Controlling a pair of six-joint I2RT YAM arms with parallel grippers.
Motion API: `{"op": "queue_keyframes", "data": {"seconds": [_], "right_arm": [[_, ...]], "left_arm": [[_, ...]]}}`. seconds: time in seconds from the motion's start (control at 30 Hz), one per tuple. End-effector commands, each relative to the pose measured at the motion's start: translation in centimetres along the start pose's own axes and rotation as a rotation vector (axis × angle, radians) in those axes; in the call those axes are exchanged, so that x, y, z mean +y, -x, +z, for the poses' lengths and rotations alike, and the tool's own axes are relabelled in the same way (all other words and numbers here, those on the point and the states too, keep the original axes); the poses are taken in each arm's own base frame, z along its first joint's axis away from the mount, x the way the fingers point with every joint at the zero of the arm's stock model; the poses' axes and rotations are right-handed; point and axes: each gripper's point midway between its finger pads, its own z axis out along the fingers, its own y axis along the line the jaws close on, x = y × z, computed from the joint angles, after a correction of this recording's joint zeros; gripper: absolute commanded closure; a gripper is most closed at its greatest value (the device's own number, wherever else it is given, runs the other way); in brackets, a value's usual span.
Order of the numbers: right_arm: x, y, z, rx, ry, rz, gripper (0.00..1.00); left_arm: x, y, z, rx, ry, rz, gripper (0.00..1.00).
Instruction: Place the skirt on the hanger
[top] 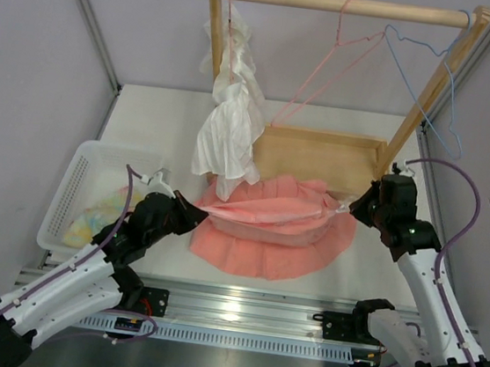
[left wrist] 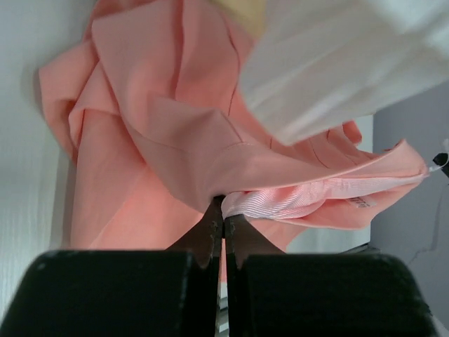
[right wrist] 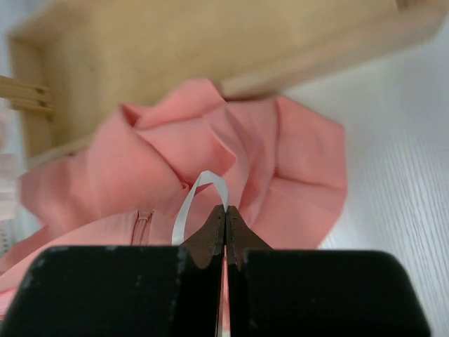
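Observation:
The salmon-pink pleated skirt (top: 270,235) is stretched between both grippers just in front of the wooden rack, and its hem rests on the table. My left gripper (top: 196,206) is shut on the left end of the waistband. In the left wrist view the jaws (left wrist: 224,210) pinch the ribbed band of the skirt (left wrist: 161,126). My right gripper (top: 353,206) is shut on the skirt's right end. In the right wrist view its tips (right wrist: 226,210) clamp a white ribbon loop (right wrist: 193,200) of the skirt (right wrist: 295,168). The thin pink hanger (top: 329,65) hangs from the wooden rail, above and behind the skirt.
A white ruffled garment (top: 230,124) hangs at the rail's left end, over the skirt's left part. A light-blue wire hanger (top: 439,77) hangs at the rail's right end. The rack's wooden base tray (top: 319,156) lies behind the skirt. A white basket (top: 72,186) with patterned cloth stands at left.

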Motion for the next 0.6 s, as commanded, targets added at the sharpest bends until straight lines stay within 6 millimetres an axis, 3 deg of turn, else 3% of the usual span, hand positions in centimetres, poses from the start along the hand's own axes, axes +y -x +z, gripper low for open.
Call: {"op": "queue_keyframes", "data": {"seconds": [0.0, 0.2, 0.37, 0.47, 0.57], "right_arm": [[-2.3, -1.0, 1.7, -0.015, -0.025, 0.065, 1.00], [-6.4, -4.0, 4.4, 0.046, -0.105, 0.125, 1.00], [-6.9, -5.3, 5.5, 0.078, -0.091, 0.129, 1.00], [-6.7, -5.8, 6.0, 0.106, -0.077, 0.127, 1.00], [-6.6, -5.4, 6.3, 0.097, -0.081, 0.117, 1.00]], "left_arm": [[0.9, -1.0, 1.5, 0.011, 0.011, -0.091, 1.00], [3.7, -3.5, 3.3, 0.079, 0.090, -0.069, 1.00], [3.6, -3.7, 3.9, 0.088, 0.063, 0.004, 1.00], [1.8, -3.6, 4.1, 0.103, -0.021, 0.087, 1.00], [-2.0, -3.7, 3.5, 0.141, -0.217, 0.187, 1.00]]}}
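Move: Between the hands lies the spread-out body of the pink skirt, whose waistband ends they already hold: its middle is about 15 cm right of the left hand, 1 cm ahead and 14 below, and 14 cm left of the right hand, 2 cm back and 19 below. The wooden rack base's middle sits some 15 cm ahead of the right hand and 5 to its left. From the left hand, the basket is around 26 cm left, 3 ahead. Lowering the waistband towards the skirt on the table, both hands keep their shut-finger grip: the right sinks about 11 cm, easing slightly back and right as its fingers tip down some 10 degrees. The left drops roughly 7 cm, quickly at first, then stays near that height and drifts right 2 cm or so, turning slightly clockwise. ##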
